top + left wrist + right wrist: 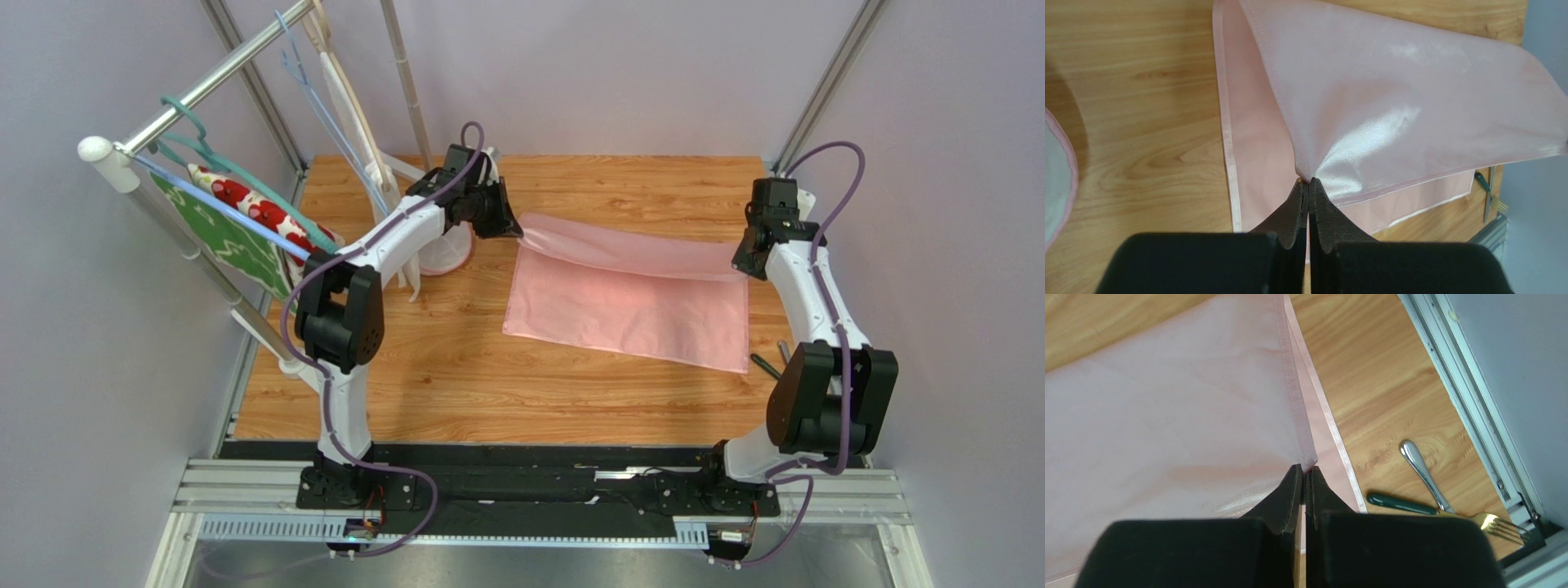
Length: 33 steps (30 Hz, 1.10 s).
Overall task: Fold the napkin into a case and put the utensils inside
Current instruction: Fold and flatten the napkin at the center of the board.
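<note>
The pink napkin (638,321) lies on the wooden table, right of centre, with its far edge lifted off the surface. My left gripper (508,222) is shut on the far left corner, the cloth (1389,110) fanning out from the fingertips (1309,182). Over at the far right corner my right gripper (747,261) is shut on the napkin (1168,416) too, pinching it at its tips (1304,470). The raised edge sags between the two grippers above the flat layer. The utensils (1420,470) lie on the table just right of the napkin: a silver handle, a dark green handle (1401,503) and yellowish fork tines (1500,525).
A rack at the far left carries hangers, a green cloth (231,239) and a white cloth with red flowers (252,203). A round pink-rimmed white object (449,252) sits beside the left arm. Metal frame posts stand at the table's corners, and a rail (1475,416) runs along the right edge.
</note>
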Motion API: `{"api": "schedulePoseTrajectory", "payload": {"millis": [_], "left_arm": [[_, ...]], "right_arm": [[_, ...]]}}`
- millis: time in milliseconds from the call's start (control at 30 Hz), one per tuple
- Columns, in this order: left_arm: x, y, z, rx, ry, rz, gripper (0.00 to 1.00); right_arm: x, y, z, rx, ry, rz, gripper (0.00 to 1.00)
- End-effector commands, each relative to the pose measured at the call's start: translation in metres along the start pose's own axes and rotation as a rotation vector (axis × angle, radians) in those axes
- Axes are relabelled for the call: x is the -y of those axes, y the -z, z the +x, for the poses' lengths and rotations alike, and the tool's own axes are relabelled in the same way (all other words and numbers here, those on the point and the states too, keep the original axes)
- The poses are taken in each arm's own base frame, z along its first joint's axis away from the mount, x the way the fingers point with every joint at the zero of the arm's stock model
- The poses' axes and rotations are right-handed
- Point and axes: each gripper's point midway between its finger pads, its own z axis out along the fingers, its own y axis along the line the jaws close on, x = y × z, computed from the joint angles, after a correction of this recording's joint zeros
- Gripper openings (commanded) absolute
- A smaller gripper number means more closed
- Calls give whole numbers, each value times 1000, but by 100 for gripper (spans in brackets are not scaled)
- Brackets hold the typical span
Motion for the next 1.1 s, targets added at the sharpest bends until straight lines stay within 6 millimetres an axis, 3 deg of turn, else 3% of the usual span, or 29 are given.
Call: {"api": "schedulePoseTrajectory", "payload": {"millis": [0, 167, 367, 600, 833, 1067], "left_arm": [[8, 30, 20, -79, 49, 34, 0], [5, 40, 39, -99, 48, 32, 0], [1, 31, 74, -187, 75, 44, 0], [-8, 21, 102, -257, 60, 12, 0], [-14, 18, 120, -305, 48, -13, 0], [-30, 19, 138, -346, 38, -63, 0]], "right_arm": [[16, 22, 4, 15, -29, 31, 0], [21, 32, 18, -4, -36, 22, 0], [23, 16, 60, -111, -31, 31, 0], [34, -1, 84, -175, -30, 102, 0], [43, -18, 100, -218, -27, 158, 0], [47, -22, 105, -232, -37, 176, 0]]}}
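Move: Both hands hold the near corners of the napkin's upper layer some 12 cm above the board. The lower layer's near-left corner, where the left hand is heading, lies about 15 cm back and 2 cm left of it; the round pink-rimmed pad sits about 15 cm to that hand's left, 5 cm ahead. From the right hand, the lower layer's near-right corner is about 15 cm back and 2 cm right; the crossed fork and knife centre about 18 cm back, 10 cm right. With shut fingers keeping their pinch on the two corners, both hands draw the raised upper layer back over the lower one towards its near edge, the left going about 11 cm back while sinking some 6 cm. The right draws back almost level at first, then sinks more steeply, ending about 9 cm back and 8 cm lower, and both wrists tip some 15 degrees further down as the cloth is laid over. ##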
